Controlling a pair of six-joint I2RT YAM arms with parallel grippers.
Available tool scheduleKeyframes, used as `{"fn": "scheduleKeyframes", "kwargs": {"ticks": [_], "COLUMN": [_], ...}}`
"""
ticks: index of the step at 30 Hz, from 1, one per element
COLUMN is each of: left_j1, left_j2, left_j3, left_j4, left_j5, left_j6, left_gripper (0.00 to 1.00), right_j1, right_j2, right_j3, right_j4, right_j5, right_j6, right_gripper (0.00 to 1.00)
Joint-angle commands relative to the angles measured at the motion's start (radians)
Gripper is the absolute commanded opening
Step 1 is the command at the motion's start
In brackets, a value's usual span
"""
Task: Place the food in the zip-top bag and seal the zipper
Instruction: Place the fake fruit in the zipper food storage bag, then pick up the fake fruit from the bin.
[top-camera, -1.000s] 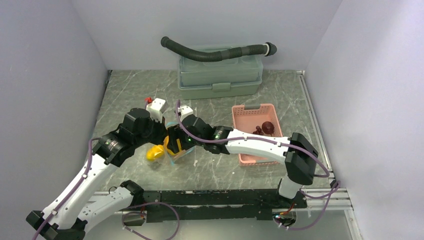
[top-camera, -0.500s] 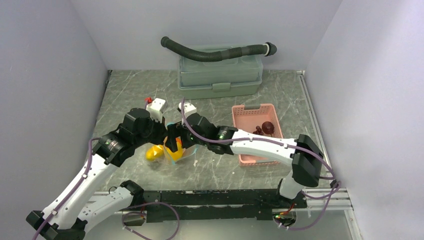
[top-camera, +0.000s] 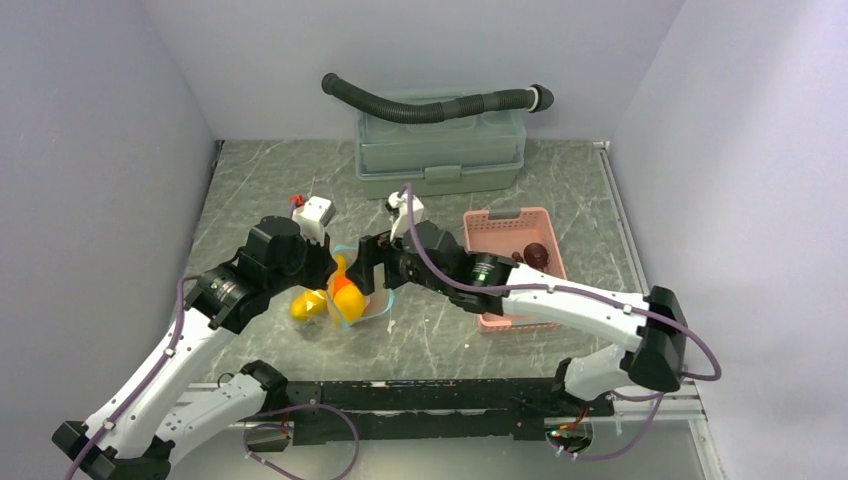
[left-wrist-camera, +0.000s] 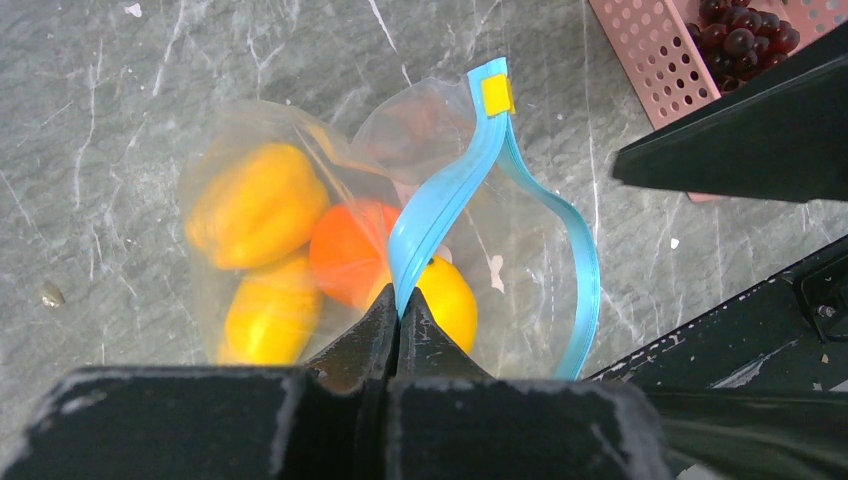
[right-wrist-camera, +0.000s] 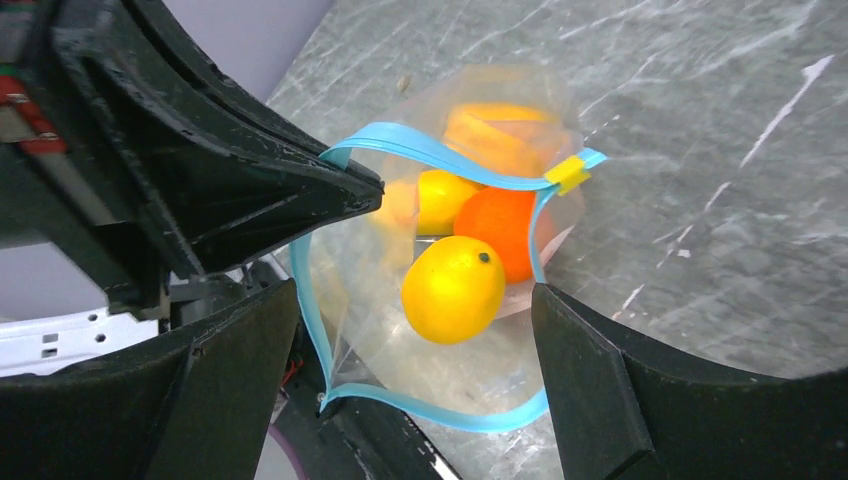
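Observation:
The clear zip-top bag (top-camera: 352, 302) lies at centre left of the table with its mouth held open. My left gripper (left-wrist-camera: 398, 300) is shut on the teal-blue zipper (left-wrist-camera: 440, 190) strip. Inside the bag lie an orange ball (left-wrist-camera: 345, 250), a lemon (right-wrist-camera: 452, 288) near the mouth, and two more yellow pieces (left-wrist-camera: 255, 205) deeper in. My right gripper (right-wrist-camera: 415, 295) hovers just off the bag's mouth, open and holding nothing. The dark purple grape bunch (top-camera: 530, 255) sits in the pink basket (top-camera: 505, 218).
A grey-green toolbox (top-camera: 440, 150) with a black corrugated hose (top-camera: 430, 105) on top stands against the back wall. The pink basket is right of the bag, under the right forearm. Walls close in the table on both sides.
My right gripper has moved up, out of the bag's mouth, and opened wider. A lemon now lies loose inside the bag. The left gripper has kept its hold.

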Motion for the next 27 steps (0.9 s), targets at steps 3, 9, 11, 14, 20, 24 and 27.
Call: {"fn": "scheduleKeyframes", "kwargs": {"ticks": [3,9,11,14,20,24,27], "left_j1": [-0.001,0.000,0.000,0.000,-0.001,-0.001,-0.001], "left_j2": [0.000,0.000,0.002,0.002,0.003,0.003,0.002], "left_j3": [0.001,0.001,0.001,0.002,0.002,0.002,0.002], "left_j4": [0.024,0.024,0.024,0.024,0.024,0.022,0.022], "left_j5": [-0.004,-0.001,0.000,0.001,0.002,0.001,-0.002], "left_j6": [0.009,0.009,0.009,0.009,0.009,0.008,0.007], "left_gripper": [0.00,0.00,0.00,0.00,0.00,0.00,0.00], "right_j1": [0.004,0.000,-0.002,-0.011,-0.062,-0.131,-0.200], "right_j2": [-0.115,-0.145,-0.149,-0.170,-0.230,-0.270,-0.302], "right_j3": [-0.019,0.020,0.032,0.035,0.003,-0.023,-0.050], "right_j4": [-0.065,-0.224,-0.275,-0.333,-0.437,-0.506,-0.546], "right_j5": [0.137,0.300,0.347,0.403,0.473,0.466,0.441], "right_j6": [-0.043,-0.042,-0.046,-0.050,-0.030,-0.002,0.019], "right_gripper": [0.89,0.88,0.88,0.88,0.88,0.88,0.88]}}
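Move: Some 32 cm to the right of the open right hand, 8 cm farther out and about 17 cm lower, the grapes lie in the pink basket; the purple fruit sits another 6 cm right and 5 cm farther out. The bag's mouth is only about 3 cm to this hand's left, 1 cm ahead and 8 cm below. From the left hand, the grapes are roughly 37 cm right, 6 cm ahead and 15 cm down. Leaving the bag's mouth empty and wide open, the right hand sweeps about 17 cm right and some 5 cm forward towards the basket of remaining fruit, speeding up as it goes. It first lifts a couple of centimetres, then sinks back to near its starting height, while the wrist swings some 30 degrees clockwise and tips the fingers further down. ##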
